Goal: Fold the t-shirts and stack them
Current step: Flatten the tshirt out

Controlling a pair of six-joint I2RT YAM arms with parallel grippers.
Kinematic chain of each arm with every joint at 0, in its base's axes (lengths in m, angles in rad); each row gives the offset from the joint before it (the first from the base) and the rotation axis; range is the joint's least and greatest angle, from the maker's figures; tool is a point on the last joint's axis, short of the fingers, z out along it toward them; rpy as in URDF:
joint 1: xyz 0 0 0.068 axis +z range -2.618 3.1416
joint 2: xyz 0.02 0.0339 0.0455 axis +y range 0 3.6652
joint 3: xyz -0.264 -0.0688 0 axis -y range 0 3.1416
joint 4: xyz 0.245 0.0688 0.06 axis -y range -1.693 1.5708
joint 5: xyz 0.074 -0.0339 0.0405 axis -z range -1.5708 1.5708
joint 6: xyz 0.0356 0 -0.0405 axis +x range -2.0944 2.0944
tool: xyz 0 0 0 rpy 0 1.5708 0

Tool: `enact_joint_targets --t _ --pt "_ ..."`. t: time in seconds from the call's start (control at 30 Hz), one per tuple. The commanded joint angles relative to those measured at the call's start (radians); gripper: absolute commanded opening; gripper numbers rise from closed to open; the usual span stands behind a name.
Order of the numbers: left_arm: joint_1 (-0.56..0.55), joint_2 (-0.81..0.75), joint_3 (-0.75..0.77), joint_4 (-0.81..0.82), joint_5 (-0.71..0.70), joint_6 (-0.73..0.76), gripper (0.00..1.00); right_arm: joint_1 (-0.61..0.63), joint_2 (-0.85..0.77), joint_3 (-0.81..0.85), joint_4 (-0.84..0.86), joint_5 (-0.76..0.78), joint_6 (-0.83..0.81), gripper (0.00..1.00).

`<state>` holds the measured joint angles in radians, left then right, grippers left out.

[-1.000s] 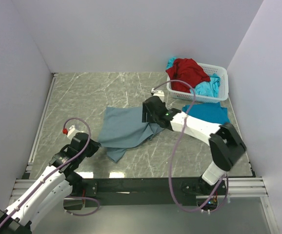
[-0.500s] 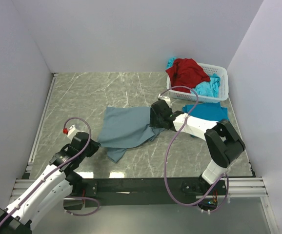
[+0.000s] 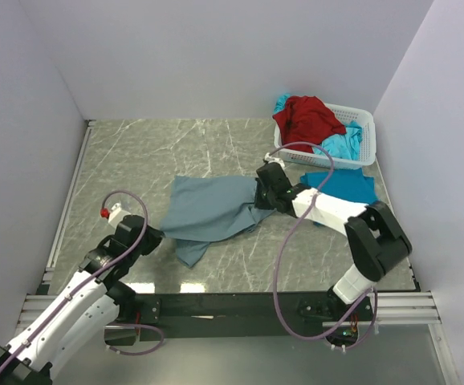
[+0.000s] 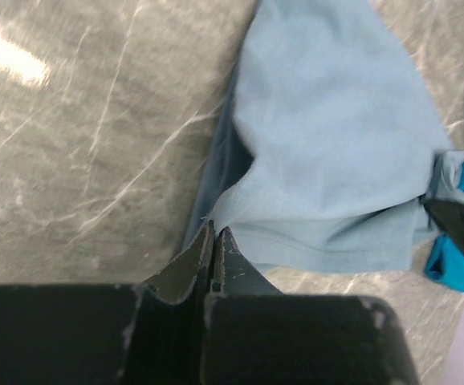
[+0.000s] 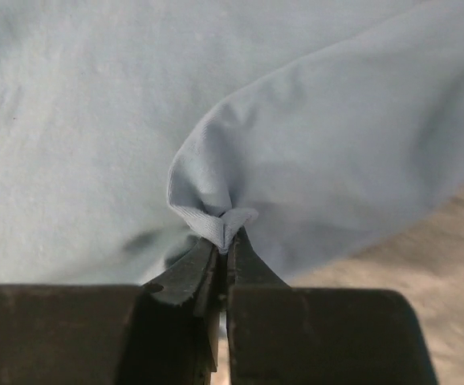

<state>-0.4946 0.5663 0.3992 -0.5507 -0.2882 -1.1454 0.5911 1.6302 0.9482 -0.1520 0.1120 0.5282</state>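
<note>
A dusty grey-blue t-shirt (image 3: 208, 210) lies rumpled mid-table, stretched between both arms. My left gripper (image 3: 153, 236) pinches its near-left edge; in the left wrist view the gripper (image 4: 214, 233) is shut on the grey-blue cloth (image 4: 336, 144). My right gripper (image 3: 261, 192) is shut on the shirt's right end; the right wrist view shows a bunched fold of the shirt (image 5: 216, 223) nipped at the gripper (image 5: 227, 241). A turquoise t-shirt (image 3: 344, 184) lies flat at the right behind the right arm. A red t-shirt (image 3: 308, 119) and more turquoise cloth (image 3: 346, 144) sit in the basket.
A white lattice basket (image 3: 364, 128) stands at the back right near the wall. Grey walls close in the marble table (image 3: 152, 152) on three sides. The right arm's purple cable (image 3: 290, 233) loops over the table's right half.
My right gripper slid rightward along the grey-blue shirt to its right end and closed on a fold of it. The left gripper kept its grip and place.
</note>
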Motion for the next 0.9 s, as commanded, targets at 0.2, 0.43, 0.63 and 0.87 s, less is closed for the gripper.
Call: enact_joint_targets --t 0.2,0.43,0.63,0.87 --pt "-0.001 -0.032 0.218 0.073 -0.14 0.058 0.0 -0.004 -0.381 0.027 -0.135 0.212 -0.045 0.0" --pt "-0.001 -0.002 0.539 0.211 -0.269 0.206 0.0 -0.014 -0.596 0.266 -0.196 0.293 -0.167 0.0" --pt "-0.001 0.056 0.82 0.362 -0.189 0.44 0.01 -0.016 -0.701 0.538 -0.254 0.203 -0.273 0.0" --pt "-0.001 0.179 1.182 0.33 -0.056 0.608 0.01 -0.016 -0.693 0.866 -0.362 0.078 -0.355 0.0"
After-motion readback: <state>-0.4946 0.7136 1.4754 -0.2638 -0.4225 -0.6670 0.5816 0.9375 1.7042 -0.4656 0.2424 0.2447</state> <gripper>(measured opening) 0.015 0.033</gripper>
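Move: Both grippers already pinch the grey-blue t-shirt. Its middle lies about 14 cm right and 7 cm ahead of the left gripper, some 5 cm below, with its loose near flap about 8 cm right and 6 cm back. From the right gripper the middle is about 12 cm left, 2 cm back; the folded blue shirt lies some 21 cm right and 3 cm ahead, the basket about 19 cm right and 20 cm ahead. Keep both grippers shut on the t-shirt and hoist it quickly, about 50 cm straight up off the table, tilting both hands some 60 degrees from pointing down to slightly above level. Draw the right gripper outward to the right and back as it climbs; let the left ease a little to its left. ##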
